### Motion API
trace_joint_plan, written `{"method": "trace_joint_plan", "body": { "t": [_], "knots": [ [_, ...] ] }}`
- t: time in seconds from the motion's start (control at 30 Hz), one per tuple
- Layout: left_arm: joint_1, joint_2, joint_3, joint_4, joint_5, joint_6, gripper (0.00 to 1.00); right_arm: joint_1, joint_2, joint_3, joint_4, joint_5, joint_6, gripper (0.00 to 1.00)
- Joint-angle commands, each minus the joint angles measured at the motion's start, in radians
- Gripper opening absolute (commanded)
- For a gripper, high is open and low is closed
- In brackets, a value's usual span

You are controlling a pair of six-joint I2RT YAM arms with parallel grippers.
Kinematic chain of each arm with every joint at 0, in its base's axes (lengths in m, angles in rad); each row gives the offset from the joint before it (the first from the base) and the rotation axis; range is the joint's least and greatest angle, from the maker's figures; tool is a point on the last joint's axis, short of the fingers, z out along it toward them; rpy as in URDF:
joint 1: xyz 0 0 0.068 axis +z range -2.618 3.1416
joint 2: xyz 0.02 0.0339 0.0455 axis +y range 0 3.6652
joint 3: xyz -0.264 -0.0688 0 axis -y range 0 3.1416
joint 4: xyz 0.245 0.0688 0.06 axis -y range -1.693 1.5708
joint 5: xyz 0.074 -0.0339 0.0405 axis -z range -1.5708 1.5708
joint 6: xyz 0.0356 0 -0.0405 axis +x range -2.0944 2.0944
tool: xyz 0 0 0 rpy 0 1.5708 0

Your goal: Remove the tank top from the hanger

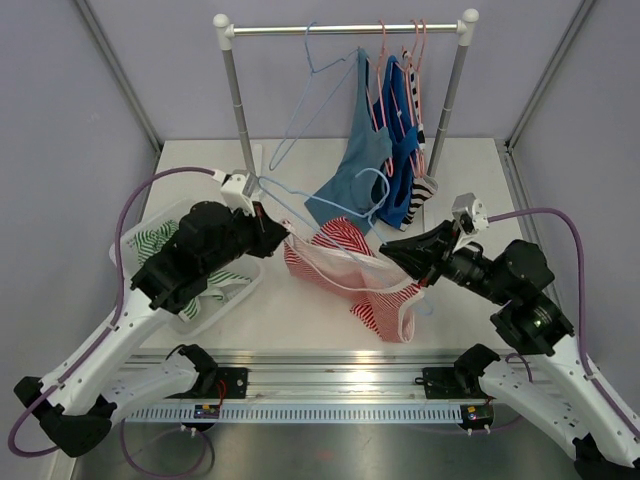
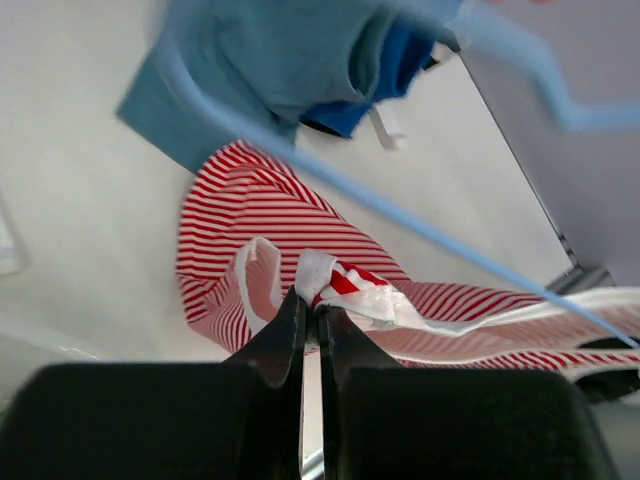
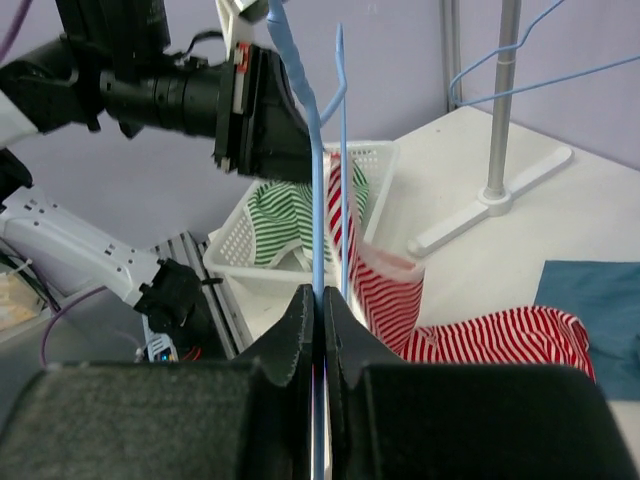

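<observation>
A red-and-white striped tank top (image 1: 345, 262) hangs slack between my two grippers, its lower part resting on the table. My left gripper (image 1: 282, 235) is shut on the top's white-trimmed strap (image 2: 335, 280). A light blue wire hanger (image 1: 290, 190) is out of the garment. My right gripper (image 1: 387, 250) is shut on that hanger's wire (image 3: 318, 200). In the left wrist view the hanger wire (image 2: 400, 215) crosses above the striped cloth (image 2: 250, 220). The right wrist view shows the strap (image 3: 385, 262) off the hanger, with the rest of the top (image 3: 490, 340) spread on the table.
A clothes rack (image 1: 345, 30) stands at the back with several garments on hangers, a blue top (image 1: 350, 180) hanging lowest, and an empty blue hanger. A white basket (image 1: 235, 295) holding a green-striped garment (image 3: 285, 215) sits under my left arm. The rack's white foot (image 3: 500, 205) lies beyond.
</observation>
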Motion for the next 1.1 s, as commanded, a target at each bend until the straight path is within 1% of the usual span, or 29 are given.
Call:
{"method": "trace_joint_plan", "body": {
  "t": [0.0,0.13,0.23,0.3,0.4,0.43,0.47,0.5,0.53,0.57,0.6,0.63,0.67,0.7,0.77,0.8,0.83,0.9,0.93,0.97,1.0,1.07],
  "knots": [
    [0.002,-0.036,-0.080,0.143,0.206,-0.041,0.00,-0.002,-0.002,-0.053,0.394,0.044,0.091,0.00],
    [0.002,-0.065,-0.160,0.216,0.280,-0.083,0.00,-0.004,0.005,-0.113,0.520,0.103,0.145,0.00],
    [0.002,-0.074,-0.176,0.203,0.266,-0.082,0.00,-0.002,0.016,-0.119,0.568,0.150,0.168,0.00],
    [0.002,-0.074,-0.182,0.192,0.242,-0.073,0.00,-0.002,0.031,-0.107,0.567,0.205,0.174,0.00],
    [-0.007,-0.062,-0.203,0.143,0.168,-0.047,0.00,-0.002,0.062,-0.028,0.482,0.322,0.174,0.00],
    [-0.010,-0.062,-0.217,0.137,0.156,-0.038,0.00,-0.002,0.067,-0.026,0.493,0.342,0.177,0.00],
    [-0.015,-0.053,-0.246,0.141,0.172,-0.036,0.00,-0.002,0.071,-0.038,0.523,0.350,0.179,0.00],
    [-0.019,-0.050,-0.263,0.153,0.194,-0.039,0.00,-0.002,0.073,-0.058,0.644,0.338,0.184,0.00],
    [-0.027,-0.050,-0.280,0.199,0.253,-0.053,0.00,-0.004,0.079,-0.111,0.712,0.325,0.205,0.00],
    [-0.051,-0.044,-0.310,0.225,0.278,-0.062,0.00,-0.002,0.105,-0.134,0.778,0.307,0.217,0.00],
    [-0.068,-0.039,-0.323,0.254,0.301,-0.070,0.00,-0.002,0.122,-0.170,0.897,0.260,0.242,0.00],
    [-0.088,-0.035,-0.331,0.306,0.324,-0.079,0.00,-0.002,0.140,-0.184,0.954,0.234,0.256,0.00],
    [-0.134,-0.028,-0.334,0.322,0.338,-0.079,0.00,-0.002,0.175,-0.196,1.005,0.215,0.268,0.00],
    [-0.156,-0.010,-0.334,0.333,0.344,-0.074,0.00,-0.002,0.188,-0.208,1.099,0.201,0.280,0.00],
    [-0.200,0.004,-0.326,0.350,0.346,-0.061,0.00,-0.004,0.218,-0.257,1.195,0.204,0.296,0.00],
    [-0.208,0.011,-0.328,0.353,0.344,-0.059,0.00,-0.004,0.228,-0.292,1.277,0.218,0.297,0.00],
    [-0.213,0.013,-0.329,0.362,0.338,-0.058,0.00,-0.004,0.235,-0.306,1.309,0.229,0.305,0.00],
    [-0.220,0.015,-0.326,0.344,0.302,-0.056,0.00,-0.002,0.239,-0.317,1.312,0.249,0.302,0.00],
    [-0.220,0.016,-0.322,0.315,0.277,-0.051,0.00,-0.002,0.232,-0.319,1.298,0.247,0.273,0.00],
    [-0.223,0.015,-0.318,0.298,0.227,-0.050,0.00,-0.002,0.214,-0.317,1.275,0.256,0.263,0.00],
    [-0.224,0.015,-0.315,0.278,0.197,-0.048,0.00,-0.002,0.200,-0.311,1.180,0.308,0.257,0.00],
    [-0.225,0.018,-0.303,0.207,0.101,-0.042,0.00,-0.004,0.167,-0.268,1.053,0.353,0.231,0.00]
  ]
}}
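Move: The red-striped tank top's middle lies about 15 cm to the left hand's right, 6 cm back and 12 cm below it; the left fingers already hold its free strap. The hanger's low right end is some 33 cm right and 17 cm back of that hand, 3 cm lower; the basket is about 26 cm left, 8 cm ahead, 27 cm down. From the right hand, already gripping the hanger, the tank top lies 7 cm left, 2 cm ahead and 19 cm below; the blue-grey top hangs some 32 cm ahead, 6 cm left and 8 cm lower. Down, back and to the right, in two pulls with a brief pause between, the left hand draws the pinched strap about 10 cm lower, along towards the hanger's low end, while its wrist turns clockwise. The right hand keeps its grip on the hanger and carries it some 7 cm forward, rising then sinking partly back, rolling about 30 degrees so that its left side lifts. ##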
